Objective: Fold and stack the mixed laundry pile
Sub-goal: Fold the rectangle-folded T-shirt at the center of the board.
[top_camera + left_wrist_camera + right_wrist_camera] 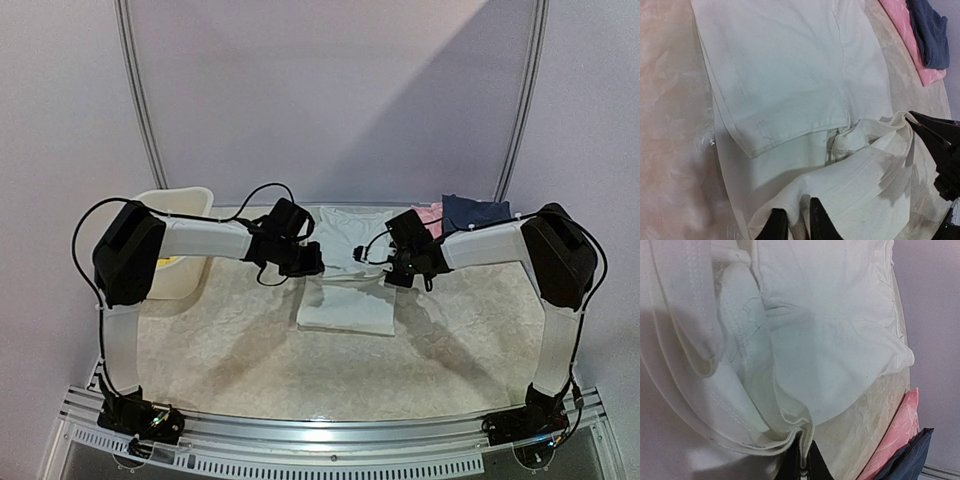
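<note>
A white T-shirt from the laundry lies partly folded in the middle of the table, its lower part a flat rectangle. An edge across its middle is lifted between both arms. My left gripper holds the shirt's left side. In the left wrist view a ridge of white cloth runs between the narrowly parted fingers of the left gripper. My right gripper is shut on several bunched layers of the shirt's hem, with the jaws tight together. The right gripper's dark fingers show at the right edge of the left wrist view.
A white plastic basket stands at the back left behind the left arm. A pink cloth and a dark blue cloth lie stacked at the back right, close to the right gripper. The tabletop has a pale marbled cover.
</note>
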Action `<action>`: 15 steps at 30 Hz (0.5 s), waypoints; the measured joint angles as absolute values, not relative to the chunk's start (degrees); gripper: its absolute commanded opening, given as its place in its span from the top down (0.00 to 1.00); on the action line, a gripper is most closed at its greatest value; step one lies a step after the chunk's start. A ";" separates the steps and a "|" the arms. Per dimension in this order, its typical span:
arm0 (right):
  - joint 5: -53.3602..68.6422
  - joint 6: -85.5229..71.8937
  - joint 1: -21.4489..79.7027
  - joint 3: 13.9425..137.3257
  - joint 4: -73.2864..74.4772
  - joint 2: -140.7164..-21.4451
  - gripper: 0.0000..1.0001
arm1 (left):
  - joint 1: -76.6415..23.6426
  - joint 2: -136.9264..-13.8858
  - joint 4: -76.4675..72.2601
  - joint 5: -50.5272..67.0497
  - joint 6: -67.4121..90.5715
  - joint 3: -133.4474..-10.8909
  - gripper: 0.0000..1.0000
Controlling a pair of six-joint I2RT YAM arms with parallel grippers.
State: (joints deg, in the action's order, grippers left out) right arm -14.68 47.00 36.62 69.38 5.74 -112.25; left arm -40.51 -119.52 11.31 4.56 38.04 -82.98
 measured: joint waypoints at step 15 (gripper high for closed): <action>-5.13 31.81 30.46 69.67 15.77 -93.34 0.41 | -40.01 -101.10 14.59 -0.62 35.20 -73.43 0.50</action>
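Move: Each of my hands pinches one corner of the T-shirt's hem, low over the board. For my left hand, the T-shirt's middle is about 8 cm to the right, 2 cm ahead and 2 cm below, and the laundry basket stands some 30 cm to the left and 6 cm farther out. For my right hand, the T-shirt's middle is roughly 9 cm left and 1 cm ahead; the pink cloth lies about 18 cm right and 14 cm ahead, with the navy cloth on it at 19 cm right and 17 cm ahead. I ease both hands a last centimetre or less forward over the T-shirt while I open the fingers to about half and let go of the hem corners. Then I lift clear: my right hand about 12 cm up and a little right, rolling some 20 degrees with its left side rising, my left hand about 8 cm up, 5 cm left and slightly back. ##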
